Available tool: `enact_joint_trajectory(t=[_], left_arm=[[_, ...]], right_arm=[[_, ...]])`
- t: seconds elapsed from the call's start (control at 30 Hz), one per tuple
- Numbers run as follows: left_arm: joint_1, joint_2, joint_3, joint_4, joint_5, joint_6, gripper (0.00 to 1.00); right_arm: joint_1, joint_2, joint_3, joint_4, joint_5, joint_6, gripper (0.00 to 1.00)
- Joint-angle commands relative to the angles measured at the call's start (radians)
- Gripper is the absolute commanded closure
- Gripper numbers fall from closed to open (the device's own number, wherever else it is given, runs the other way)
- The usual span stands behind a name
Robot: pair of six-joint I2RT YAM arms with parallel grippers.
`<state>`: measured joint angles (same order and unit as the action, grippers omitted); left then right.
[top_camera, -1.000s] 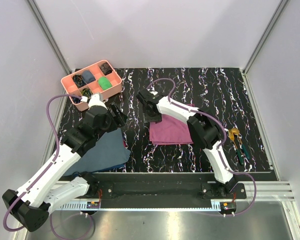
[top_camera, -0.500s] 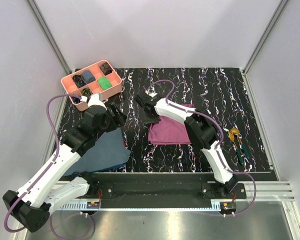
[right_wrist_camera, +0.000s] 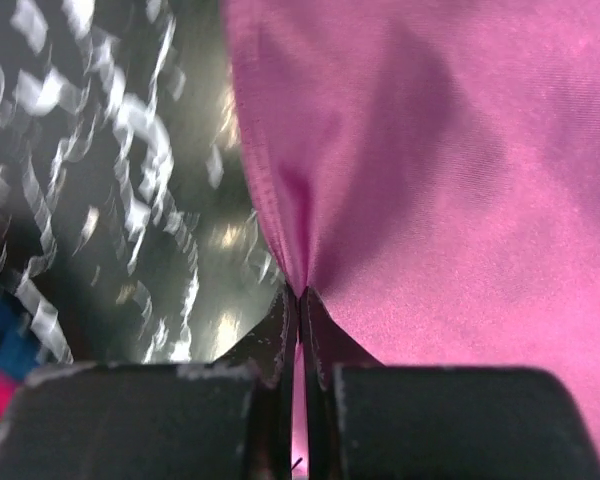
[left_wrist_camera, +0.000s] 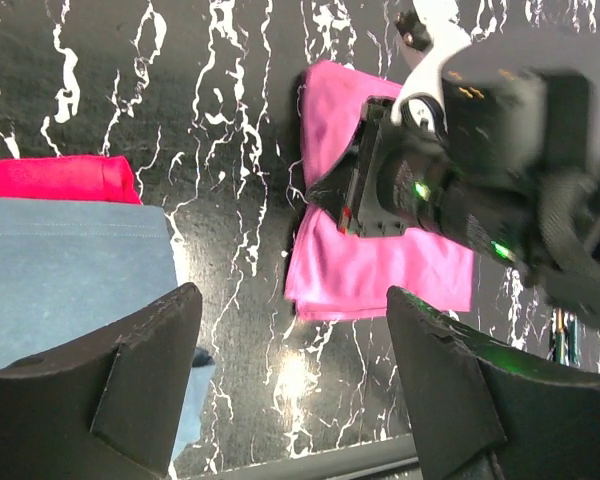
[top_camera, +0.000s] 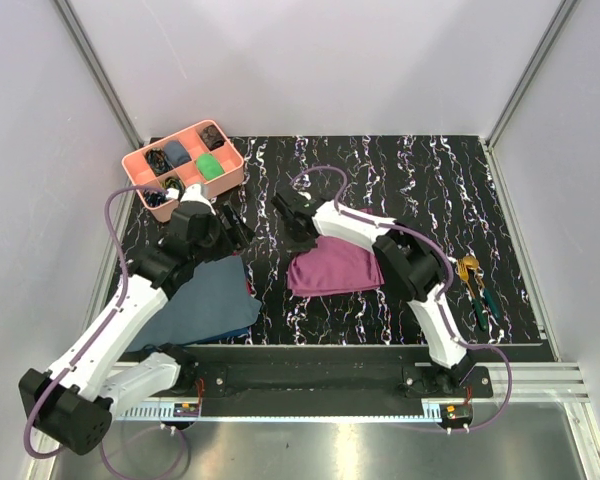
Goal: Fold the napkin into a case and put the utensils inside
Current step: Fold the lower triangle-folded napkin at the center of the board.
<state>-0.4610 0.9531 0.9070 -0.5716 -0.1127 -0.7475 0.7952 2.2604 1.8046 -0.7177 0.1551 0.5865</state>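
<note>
The plum-purple napkin (top_camera: 335, 270) lies folded in a rough rectangle at the table's middle. My right gripper (top_camera: 302, 236) is at its far left edge and shut on it. In the right wrist view the fingertips (right_wrist_camera: 300, 296) pinch a raised ridge of the napkin (right_wrist_camera: 460, 180). My left gripper (top_camera: 236, 228) hangs open to the left of the napkin with nothing between its fingers (left_wrist_camera: 292, 325); its camera looks down on the napkin (left_wrist_camera: 380, 275) and the right gripper (left_wrist_camera: 368, 195). The golden-orange, green-handled utensils (top_camera: 474, 278) lie at the right of the table.
A pink compartment tray (top_camera: 232, 172) with small dark and green items stands at the back left. A slate-blue cloth (top_camera: 205, 305) lies under the left arm, with a red cloth (left_wrist_camera: 55, 178) at its edge. White walls enclose the table.
The right gripper has shut on the napkin's left edge and drawn it a little to the left. The left arm has shifted slightly and stays open.
</note>
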Motion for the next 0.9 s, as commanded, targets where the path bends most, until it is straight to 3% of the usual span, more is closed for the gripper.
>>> enact_joint_trajectory(t=[0.0,0.13,0.3,0.5,0.73,0.87], left_arm=[[0.059,0.056,0.006,0.098,0.203,0.039,0.25],[0.076,0.136,0.001,0.183,0.339,0.036,0.26],[0.084,0.251,0.009,0.269,0.407,0.017,0.32],[0.085,0.326,0.003,0.358,0.41,-0.018,0.37],[0.085,0.444,0.004,0.429,0.392,-0.036,0.57],[0.085,0.516,0.012,0.476,0.401,-0.044,0.55]], right_arm=[[-0.046,-0.16,-0.131,0.192,-0.303,-0.016,1.0],[-0.137,-0.249,-0.313,0.371,-0.568,0.036,1.0],[-0.198,-0.295,-0.441,0.512,-0.75,0.062,1.0],[-0.283,-0.331,-0.548,0.636,-0.899,0.104,1.0],[-0.372,-0.358,-0.655,0.745,-0.999,0.118,1.0],[-0.422,-0.369,-0.7,0.771,-1.035,0.107,1.0]])
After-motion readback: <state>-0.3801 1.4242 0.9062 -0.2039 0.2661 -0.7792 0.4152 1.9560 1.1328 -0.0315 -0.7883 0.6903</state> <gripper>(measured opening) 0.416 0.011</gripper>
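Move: Closed on the napkin's left edge, the right fingers already hold it just above the board; the napkin's middle is about 8 cm to their right and 4 cm back. From the open left gripper, that held edge lies roughly 13 cm right, 8 cm ahead and 19 cm below. The blue-grey cloth's middle is some 10 cm left of the left gripper and 7 cm back, the red cloth about 5 cm left and 6 cm ahead, both down on the board. Keeping its pinch on the napkin's left edge, the right hand draws back a little, then lifts it and carries it right, ending about 5 cm right and 4–5 cm up, rolling nearly 50 degrees so its fingers swing up towards the left. The left hand sinks some 8 cm while reaching right and forward towards that edge, turning slightly clockwise and closing to about half open, without touching cloth. ##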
